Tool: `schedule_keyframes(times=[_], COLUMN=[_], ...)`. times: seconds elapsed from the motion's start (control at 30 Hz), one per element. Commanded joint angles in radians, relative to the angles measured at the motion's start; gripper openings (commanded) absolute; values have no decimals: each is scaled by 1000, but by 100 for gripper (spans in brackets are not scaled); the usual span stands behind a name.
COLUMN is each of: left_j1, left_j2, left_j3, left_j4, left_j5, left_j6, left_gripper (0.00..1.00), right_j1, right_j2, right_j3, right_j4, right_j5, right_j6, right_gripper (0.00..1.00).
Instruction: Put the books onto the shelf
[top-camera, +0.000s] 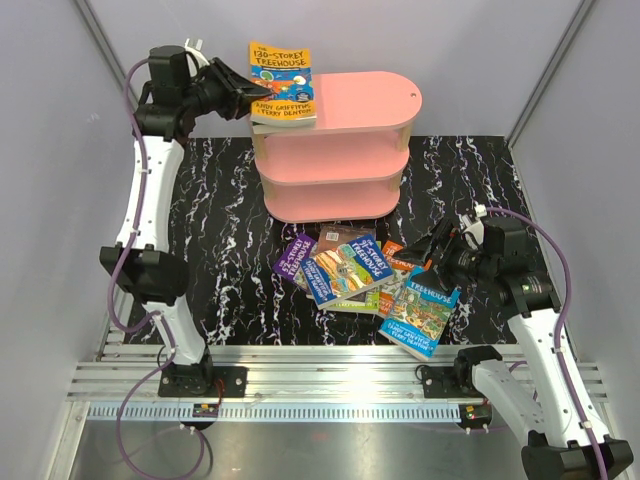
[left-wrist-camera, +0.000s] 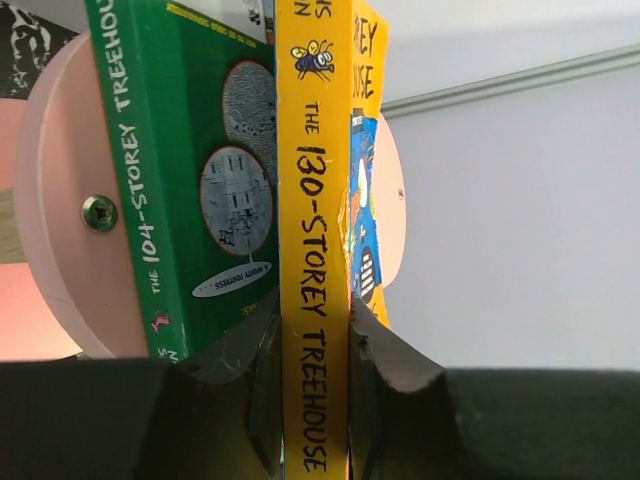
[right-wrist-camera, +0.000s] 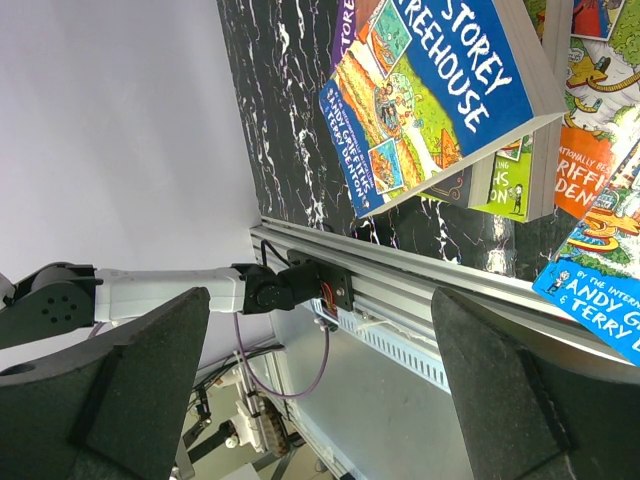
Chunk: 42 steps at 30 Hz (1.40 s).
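Note:
The pink shelf (top-camera: 370, 95) stands at the back of the table. My left gripper (top-camera: 248, 97) is shut on the spine of a yellow "130-Storey Treehouse" book (top-camera: 283, 80) at the left end of the top board. In the left wrist view both fingers press that yellow spine (left-wrist-camera: 313, 250) at my left gripper (left-wrist-camera: 313, 345), and a green "104-Storey" book (left-wrist-camera: 190, 150) lies flat against it. Several more books lie in a loose pile in front of the shelf, among them a blue one (top-camera: 345, 270) and another blue one (top-camera: 422, 312). My right gripper (top-camera: 438, 252) hovers open at the pile's right side, holding nothing.
The table top is black marble-patterned (top-camera: 220, 230), with a metal rail (top-camera: 320, 365) along its near edge. Grey walls close in the left, right and back. In the right wrist view my right gripper (right-wrist-camera: 320, 390) faces the rail (right-wrist-camera: 400, 270), with the blue book (right-wrist-camera: 440, 90) above.

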Motion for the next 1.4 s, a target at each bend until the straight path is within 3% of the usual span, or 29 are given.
schedule_keyframes(times=[0.0,0.07,0.1,0.2,0.23,0.33,0.5,0.7,1.0,1.17,1.37], left_j1=[-8,-8,-9,-8,-8,-2,41,55,75,159,172], left_j2=[12,18,18,15,17,32,60,49,-164,-439,-522], left_j3=[52,63,66,72,74,103,222,206,-33,-404,-465], left_j4=[24,22,15,3,7,-5,-124,-250,-237,-136,-106], left_j5=[-66,-67,-69,-98,-97,-84,-74,-77,-205,-238,-224], left_j6=[25,25,40,57,60,64,151,281,381,395,363], left_gripper=[0,7,24,47,66,99,99,99,99,99,99], right_j1=[2,2,2,4,4,2,4,4,2,2,4], right_j2=[-9,-8,-9,-12,-12,-15,-14,-9,15,14,9], right_j3=[0,3,5,11,9,5,17,5,17,-20,-110], right_j4=[32,29,28,18,17,18,3,3,0,6,73], right_j5=[-29,-31,-32,-34,-35,-40,-40,-48,-51,-52,-92], right_j6=[-24,-29,-35,-45,-47,-45,-53,-56,-78,-75,-26], right_gripper=[100,100,100,100,100,100,100,100,100,100,100])
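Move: The left gripper still pinches the 130-Storey book by its left edge; its middle lies about 5 cm right and 2 cm ahead, level with the fingers. The green book lies under it, 5 cm right, 1 cm ahead and 3 cm below; the shelf top's middle is some 14 cm right, 6 cm below. From the right hand, the pile's blue top book is roughly 13 cm left, 7 ahead, 18 below; the 26-Storey book 5 right, 1 back, 22 below. Open the left gripper wide to let go of the 130-Storey book over the green one, then ease left and about 4 cm down, rolling the hand's left side up some 20 degrees. Finish by sweeping briskly back and left, away from the shelf, turning counter-clockwise. Late on, sink the open right gripper about 3 cm towards the pile. ##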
